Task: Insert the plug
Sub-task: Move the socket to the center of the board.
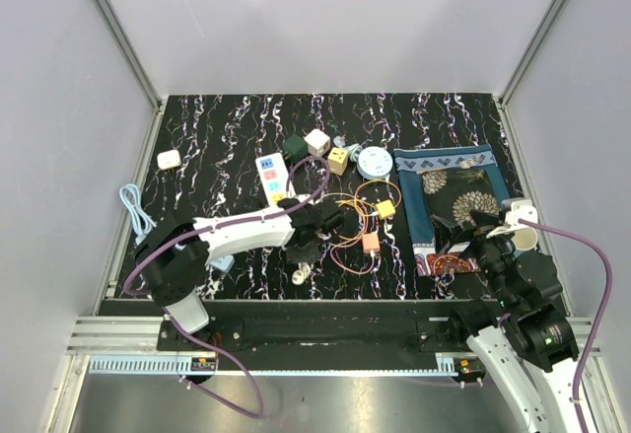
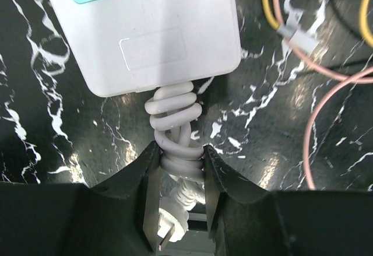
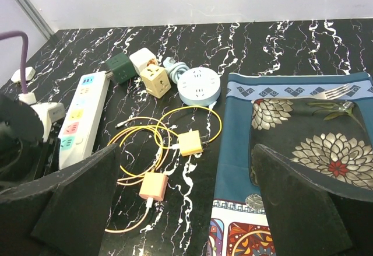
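Note:
My left gripper [image 2: 179,151] is shut on the white coiled cord [image 2: 175,107], just below the end of the white power strip [image 2: 151,28]. The cord's white plug [image 2: 169,224] hangs behind the fingers with its metal prongs showing. From above, the left gripper [image 1: 304,238] sits below the power strip [image 1: 271,179], and the plug [image 1: 301,274] lies near the table's front edge. At the right, my right gripper [image 1: 490,241] is open and empty over the edge of the patterned cloth [image 1: 458,196]; its fingers [image 3: 76,203] stand wide apart.
Between the arms lie a yellow charger [image 3: 190,143] and a pink charger [image 3: 152,186] with looped cables. Green [image 1: 294,145], white [image 1: 316,141] and yellow [image 1: 338,160] cube adapters and a round socket [image 1: 375,163] sit behind. A fork [image 3: 335,91] lies on the cloth.

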Robot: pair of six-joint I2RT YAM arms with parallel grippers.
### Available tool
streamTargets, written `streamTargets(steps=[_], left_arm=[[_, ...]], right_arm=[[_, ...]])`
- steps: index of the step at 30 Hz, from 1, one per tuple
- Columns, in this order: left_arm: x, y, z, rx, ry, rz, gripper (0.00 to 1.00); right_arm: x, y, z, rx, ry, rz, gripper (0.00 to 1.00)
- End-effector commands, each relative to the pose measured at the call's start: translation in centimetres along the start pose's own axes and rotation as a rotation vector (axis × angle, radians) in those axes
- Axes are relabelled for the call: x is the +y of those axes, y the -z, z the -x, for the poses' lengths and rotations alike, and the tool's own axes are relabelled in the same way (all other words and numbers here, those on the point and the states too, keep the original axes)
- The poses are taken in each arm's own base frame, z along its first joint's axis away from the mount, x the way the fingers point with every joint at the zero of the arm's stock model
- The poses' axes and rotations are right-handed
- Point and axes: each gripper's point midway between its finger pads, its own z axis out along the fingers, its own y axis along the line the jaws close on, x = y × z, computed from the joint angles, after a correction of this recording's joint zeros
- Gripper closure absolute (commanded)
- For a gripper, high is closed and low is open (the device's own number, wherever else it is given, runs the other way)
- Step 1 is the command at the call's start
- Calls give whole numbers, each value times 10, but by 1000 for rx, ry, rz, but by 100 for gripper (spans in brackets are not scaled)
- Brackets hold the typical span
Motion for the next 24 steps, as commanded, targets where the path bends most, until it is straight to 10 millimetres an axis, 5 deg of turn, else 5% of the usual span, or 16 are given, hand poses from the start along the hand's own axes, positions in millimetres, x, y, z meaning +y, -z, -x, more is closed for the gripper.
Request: streamTargets(steps=[1,8,12,19,24], left_arm=[[-12,18,-13,-22,49,-64,87],[-36,15,-36,-9,6,-96,82],[-43,13,-37,-20,14,-98,61],[-62,37,-16,-95,42,-169,30],[-41,65,11,-199,87,-138,2]], right_arm=[[7,-4,9,-24,9,36,0],[8,-4,8,-22,9,42,0],[10,-4,7,-20,10,51,0],[13,-3,7,-18,8,67,0],[17,-5,6,-2,-11,83,0]])
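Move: My left hand already pinches the coiled cord of the socket. The socket's middle lies roughly 14 cm ahead and 5 cm to the left, about a centimetre below the fingers. The plug hangs some 5 cm back and 1 cm left of this hand; the peach charger is about 14 cm right and 4 cm ahead, and the cable loops some 9 cm right and 9 cm ahead. From my right hand the socket is around 37 cm left, 14 cm ahead and 25 cm down. I keep hold of the coiled cord and drag it low over the board with my left hand, about 4 cm back towards my base and some 3 cm right, pulling the socket behind it. Then I open the fingers wide to let the cord go, and slip off it another 2 cm to the right while rising 2 to 3 cm and easing slightly forward. ##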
